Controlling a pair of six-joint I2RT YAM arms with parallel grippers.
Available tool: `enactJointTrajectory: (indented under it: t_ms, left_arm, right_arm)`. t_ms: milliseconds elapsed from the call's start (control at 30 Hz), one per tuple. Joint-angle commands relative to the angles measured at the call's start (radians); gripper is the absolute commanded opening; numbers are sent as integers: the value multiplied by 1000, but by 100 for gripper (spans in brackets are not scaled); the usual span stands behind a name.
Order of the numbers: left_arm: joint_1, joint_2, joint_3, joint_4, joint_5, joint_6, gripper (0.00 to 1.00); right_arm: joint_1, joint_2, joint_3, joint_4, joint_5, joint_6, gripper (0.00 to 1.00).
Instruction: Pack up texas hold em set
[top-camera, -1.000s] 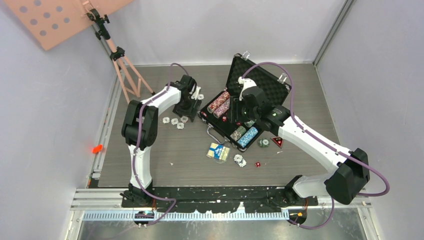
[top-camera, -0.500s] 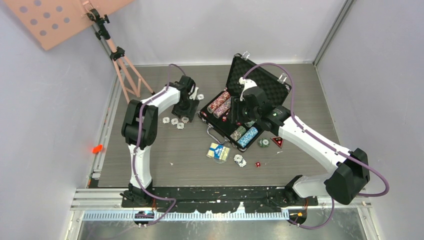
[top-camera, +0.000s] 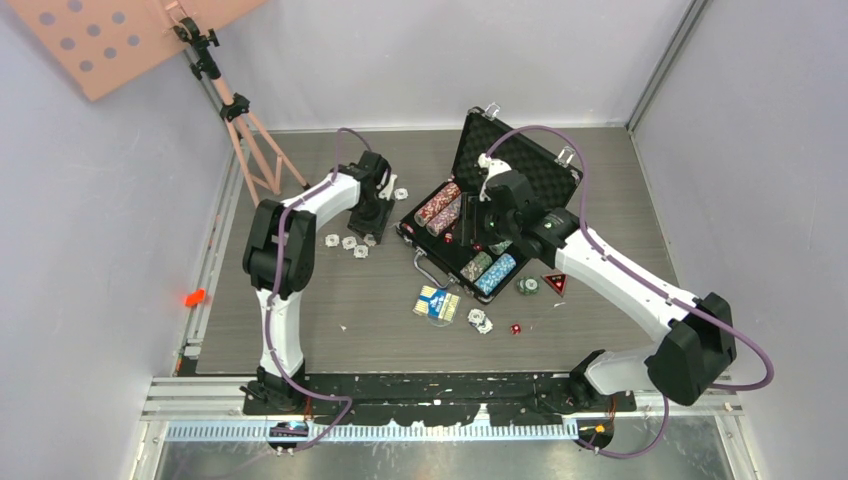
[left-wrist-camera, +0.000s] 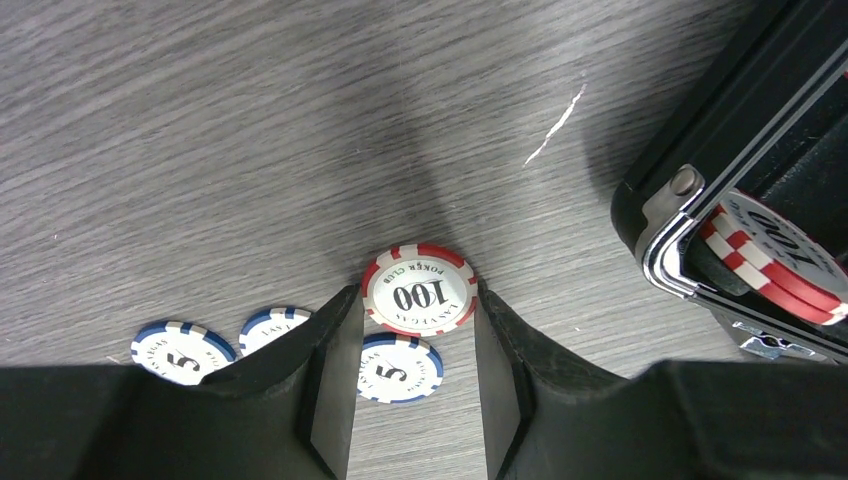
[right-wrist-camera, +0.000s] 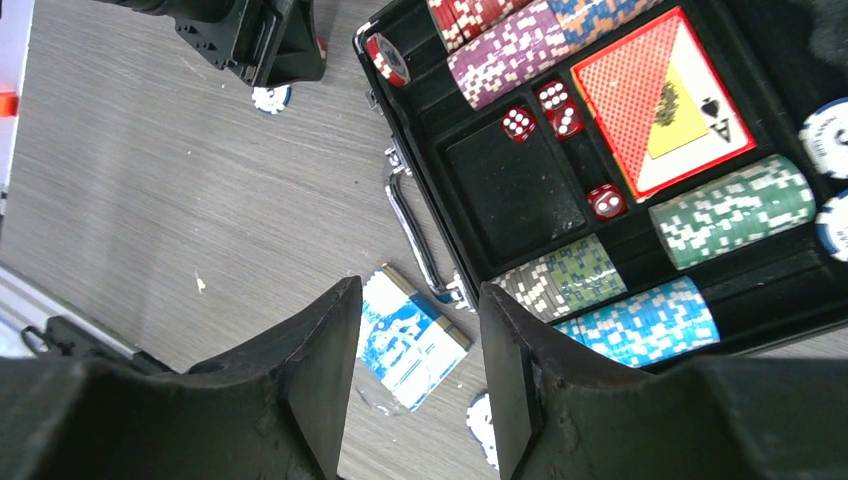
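Note:
The black silver-trimmed briefcase lies open at the table's middle. In the right wrist view its foam base holds rows of chips, a red card deck and four red dice. My left gripper is left of the case, shut on a red-and-white 100 chip, which it holds just above the blue 5 chips. My right gripper hovers open and empty over the case's front edge. The blue card deck lies on the table below it.
Loose chips lie left of the case, behind the left gripper and in front of the case. A dark chip stack, a red triangular piece and one red die sit front right. The pink tripod stands back left.
My right gripper has stayed in place over the case. My left gripper has barely moved.

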Motion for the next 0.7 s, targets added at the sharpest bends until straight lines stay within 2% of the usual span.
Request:
enactJointTrajectory:
  t_ms: [0, 433, 667]
  left_arm:
    - [-7, -57, -34, 43, 5, 25, 29]
    - [-92, -270, -150, 140, 9, 40, 28]
    - [-103, -426, -310, 312, 197, 28, 28]
  right_arm:
    - [-49, 65, 57, -33, -114, 56, 53]
    - [-89, 183, 107, 1, -305, 137, 52]
    - [-108, 234, 150, 7, -338, 177, 51]
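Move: My left fingers already pinch the red-edged 100 chip low over the table; the case's corner pocket with red chips lies about 10 cm to the right and 2 cm ahead, nearly level. A blue-edged chip lies 3 cm behind and 2 cm left of that hand. From my empty right hand the held chip is some 26 cm left, 9 cm ahead and 17 cm lower, the corner pocket 15 cm left and 11 cm ahead, the card box 6 cm left and 8 cm back. I keep the 100 chip pinched and raise my left hand about 7 cm, slowly at first, swinging it right and somewhat back towards my right gripper while its fingers tip forward and right. My right hand, still half open and empty, sinks about 4 cm, then also shifts left to meet it, its fingers tilting nearly 20 degrees farther down. ##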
